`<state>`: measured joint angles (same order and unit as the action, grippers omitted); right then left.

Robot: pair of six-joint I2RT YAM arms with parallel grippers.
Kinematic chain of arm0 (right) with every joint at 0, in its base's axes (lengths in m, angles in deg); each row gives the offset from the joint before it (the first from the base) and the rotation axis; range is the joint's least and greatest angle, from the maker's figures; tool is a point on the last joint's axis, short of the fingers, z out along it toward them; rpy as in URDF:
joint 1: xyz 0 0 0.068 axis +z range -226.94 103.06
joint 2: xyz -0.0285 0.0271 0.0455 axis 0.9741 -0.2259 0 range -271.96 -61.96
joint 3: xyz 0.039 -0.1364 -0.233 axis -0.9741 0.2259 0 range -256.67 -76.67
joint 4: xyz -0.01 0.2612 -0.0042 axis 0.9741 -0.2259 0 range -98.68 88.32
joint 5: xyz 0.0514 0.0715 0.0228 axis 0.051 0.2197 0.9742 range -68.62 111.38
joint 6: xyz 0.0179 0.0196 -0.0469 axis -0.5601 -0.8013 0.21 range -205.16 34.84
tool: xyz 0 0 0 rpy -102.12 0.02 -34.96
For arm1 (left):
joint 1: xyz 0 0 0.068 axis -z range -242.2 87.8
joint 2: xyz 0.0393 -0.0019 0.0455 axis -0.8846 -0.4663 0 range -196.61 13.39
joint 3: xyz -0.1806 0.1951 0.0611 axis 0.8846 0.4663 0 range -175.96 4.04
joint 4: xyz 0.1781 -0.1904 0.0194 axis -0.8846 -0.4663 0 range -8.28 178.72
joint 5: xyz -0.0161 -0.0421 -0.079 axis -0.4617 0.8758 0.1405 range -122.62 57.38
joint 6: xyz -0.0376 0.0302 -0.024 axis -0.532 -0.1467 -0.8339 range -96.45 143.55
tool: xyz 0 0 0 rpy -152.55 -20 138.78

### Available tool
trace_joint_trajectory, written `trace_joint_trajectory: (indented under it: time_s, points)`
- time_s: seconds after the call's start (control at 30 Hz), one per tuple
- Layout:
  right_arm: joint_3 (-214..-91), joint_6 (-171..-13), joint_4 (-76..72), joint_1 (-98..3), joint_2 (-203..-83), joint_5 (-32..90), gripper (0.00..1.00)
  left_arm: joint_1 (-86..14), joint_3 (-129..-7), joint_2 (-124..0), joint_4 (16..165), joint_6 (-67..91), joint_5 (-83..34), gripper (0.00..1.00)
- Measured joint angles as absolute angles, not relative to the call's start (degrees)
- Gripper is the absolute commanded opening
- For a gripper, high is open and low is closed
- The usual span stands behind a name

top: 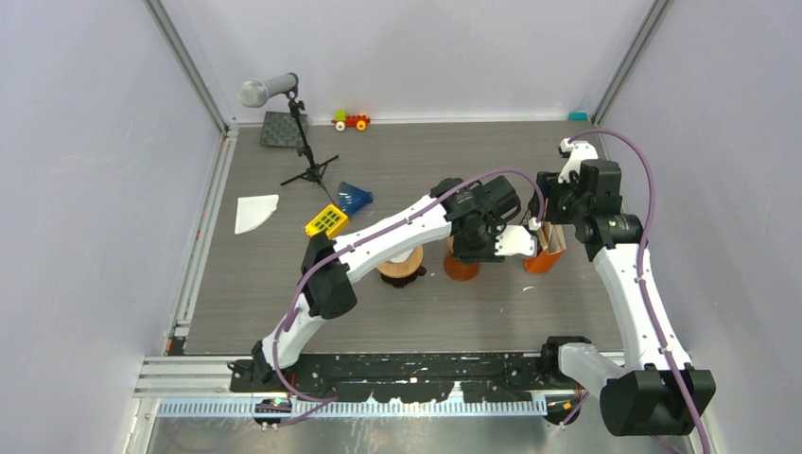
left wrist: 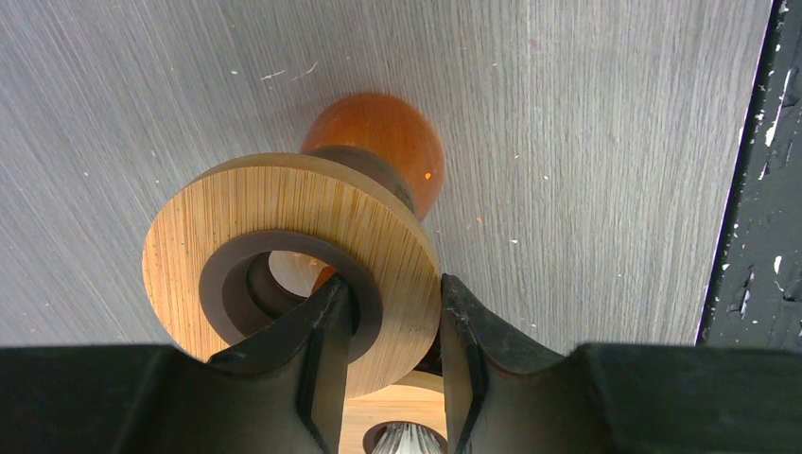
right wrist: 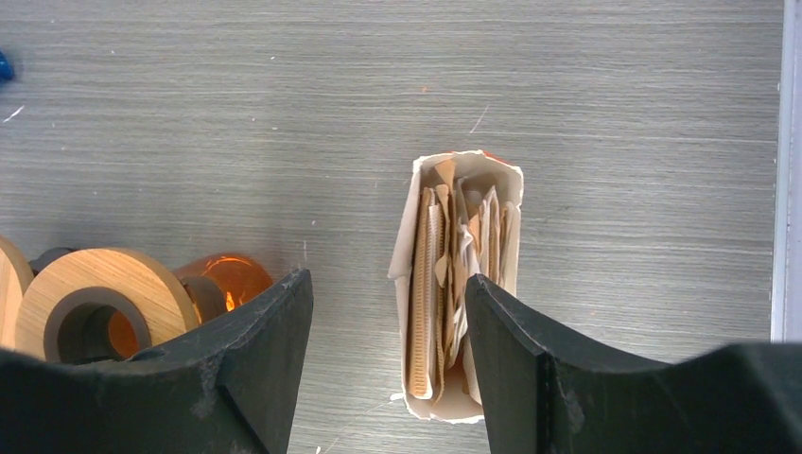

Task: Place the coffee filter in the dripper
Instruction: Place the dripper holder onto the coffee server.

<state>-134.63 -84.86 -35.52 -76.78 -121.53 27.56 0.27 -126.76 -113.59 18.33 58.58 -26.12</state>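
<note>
The dripper (left wrist: pixel 284 246) is orange glass with a wooden ring collar. It sits mid-table in the top view (top: pixel 462 268) and at the left of the right wrist view (right wrist: pixel 95 298). My left gripper (left wrist: pixel 392 284) is shut on the collar's rim, one finger inside the ring's hole and one outside; it also shows in the top view (top: pixel 476 248). Brown coffee filters (right wrist: pixel 459 274) stand packed in an open torn box (top: pixel 547 253). My right gripper (right wrist: pixel 388 279) is open and empty just above the box, its right finger over the pack; it also shows in the top view (top: pixel 554 219).
A second wooden ring piece (top: pixel 400 266) stands left of the dripper. Farther back are a yellow block (top: pixel 326 220), a blue cone (top: pixel 355 197), a white paper (top: pixel 255 212), a microphone stand (top: pixel 305 151), a black pad (top: pixel 284 130) and a toy car (top: pixel 351 120).
</note>
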Motion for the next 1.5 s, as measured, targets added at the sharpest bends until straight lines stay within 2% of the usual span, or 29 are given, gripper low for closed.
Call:
trace_joint_trajectory:
  time_s: [0.63, 1.2, 1.3, 1.5]
  points:
    - [-134.6, -85.6, -35.5, -77.8, -121.5, 28.3, 0.65, -0.5, -125.7, -114.0, 19.3, 58.6, -26.2, 0.46]
    - [-134.6, -85.7, -35.5, -78.2, -121.5, 28.6, 0.65, -0.5, -125.4, -112.9, 19.7, 58.5, -27.2, 0.54]
    - [-134.6, -85.7, -35.5, -78.2, -121.5, 28.6, 0.65, -0.5, -125.4, -110.6, 19.8, 58.2, -28.0, 0.58]
    - [-134.6, -85.8, -35.5, -78.2, -121.5, 29.0, 0.65, -0.9, -120.4, -100.3, 23.1, 56.3, -31.4, 0.72]
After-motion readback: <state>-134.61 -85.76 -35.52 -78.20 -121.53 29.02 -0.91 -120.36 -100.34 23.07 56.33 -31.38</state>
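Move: The left gripper still pinches one edge of the wooden dripper holder just over the coffee server, whose middle lies about 3 cm ahead of that hand and 7 cm below. The dripper with the filter stands some 14 cm to the left and 2 cm ahead; the coffee filter box stands roughly 16 cm to the right and 4 cm ahead. From the idle right hand, the server is about 14 cm left, 7 cm back and 14 cm below. Ease the left gripper down and slightly forward, each by about 1 cm, to settle the dripper holder on the coffee server, and start opening the fingers on the way to let go of its rim. Once they are loose, lift quickly by some 9 cm away from the server, drifting left, tilting the wrist a little over 10 degrees and opening wider. ##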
